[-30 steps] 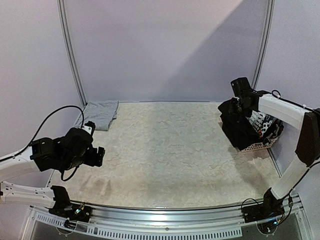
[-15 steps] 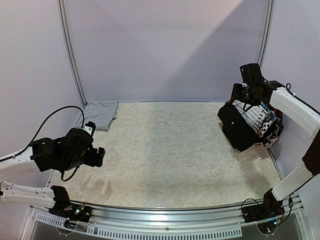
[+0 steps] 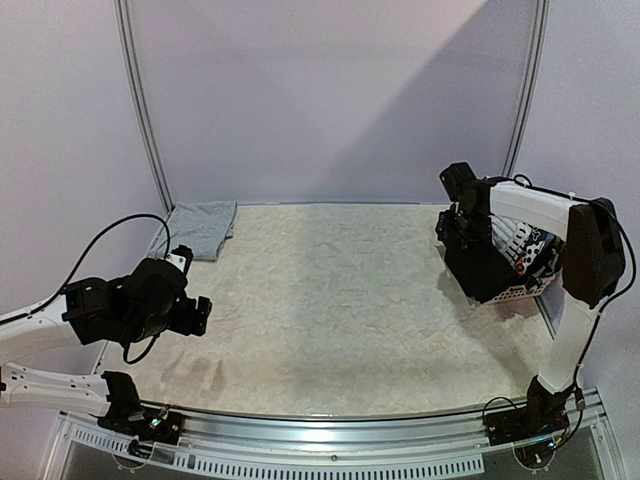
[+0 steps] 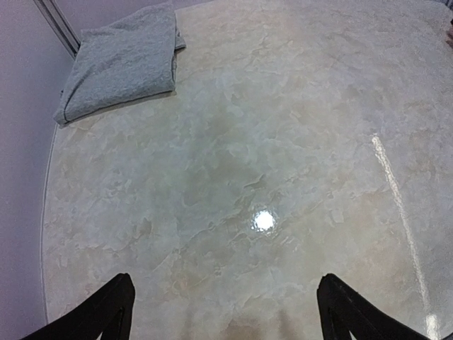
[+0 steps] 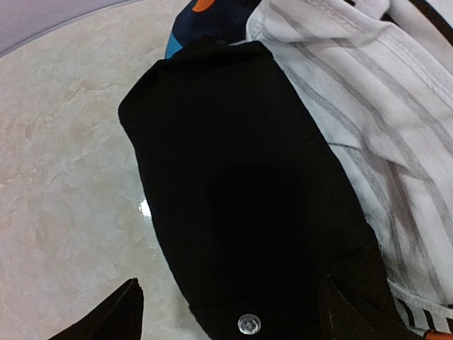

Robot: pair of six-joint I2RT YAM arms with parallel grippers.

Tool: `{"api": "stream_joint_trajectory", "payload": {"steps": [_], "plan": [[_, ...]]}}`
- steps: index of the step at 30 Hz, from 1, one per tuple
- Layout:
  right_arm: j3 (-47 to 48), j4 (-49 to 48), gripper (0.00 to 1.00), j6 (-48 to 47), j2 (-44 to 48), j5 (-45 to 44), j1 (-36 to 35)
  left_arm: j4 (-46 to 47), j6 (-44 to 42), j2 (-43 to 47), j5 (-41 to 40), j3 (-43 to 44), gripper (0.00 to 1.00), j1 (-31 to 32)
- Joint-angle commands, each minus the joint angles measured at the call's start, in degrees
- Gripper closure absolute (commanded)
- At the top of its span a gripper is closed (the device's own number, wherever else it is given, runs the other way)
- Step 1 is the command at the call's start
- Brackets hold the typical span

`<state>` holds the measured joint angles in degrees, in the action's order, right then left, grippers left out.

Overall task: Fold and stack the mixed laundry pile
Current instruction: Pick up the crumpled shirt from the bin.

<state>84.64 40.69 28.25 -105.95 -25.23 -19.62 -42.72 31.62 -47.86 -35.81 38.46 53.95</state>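
The mixed laundry pile (image 3: 497, 262) lies in an upright basket at the table's right edge. A large black garment (image 5: 241, 177) with a clear button drapes over its front. A white, grey-striped piece (image 5: 368, 106) lies beside it, and a blue and orange bit (image 5: 202, 18) shows behind. My right gripper (image 5: 229, 280) hovers open just above the black garment (image 3: 478, 262), its fingers spread wide to either side. A folded light grey garment (image 3: 201, 227) lies flat at the back left corner. My left gripper (image 4: 225, 278) hangs open over bare table at the near left, holding nothing.
The pink perforated basket (image 3: 516, 293) stands upright against the right wall. The table is a pale marbled surface (image 3: 330, 300), enclosed by white back and side walls. The left arm's black cable loops above it near the left wall.
My right gripper has opened and let go of the black garment, which dropped back flat over the pile. The arm rose, then came down left above it. The left arm stayed still.
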Motion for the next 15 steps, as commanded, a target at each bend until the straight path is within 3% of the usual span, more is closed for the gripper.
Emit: {"api": "stream_joint_trajectory", "payload": {"steps": [1,4,15], "plan": [[2.3,3.3,0.23,1.6,-4.6,-4.9,-0.3,0.6,0.3,0.7,0.5,-0.9,0.09,1.2],[2.2,3.9,0.46,2.4,-6.8,-6.7,-0.3,0.5,0.3,0.7,0.6,-1.0,0.09,1.2],[2.3,4.8,1.00,2.2,-5.2,-10.1,-0.4,0.6,0.4,0.7,0.4,-1.1,0.09,1.6]]}}
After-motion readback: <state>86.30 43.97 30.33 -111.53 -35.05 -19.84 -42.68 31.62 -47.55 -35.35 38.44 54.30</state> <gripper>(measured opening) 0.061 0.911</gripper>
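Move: The black shirt draped over the bin's left side lies right under the open right hand, its middle about 3 cm to the right and some 5 cm below. The white striped shirt is around 9 cm to the right of the hand and 4 cm below, level with it; the patterned cloth sits some 12 cm right, 3 cm back and 5 cm below. From the idle left hand the black shirt is roughly 22 cm ahead, 48 cm right and 8 cm lower. Right hand sinks and slides left, about 2.5 cm each, tilting some 10 degrees, fingers shutting on the black shirt. ##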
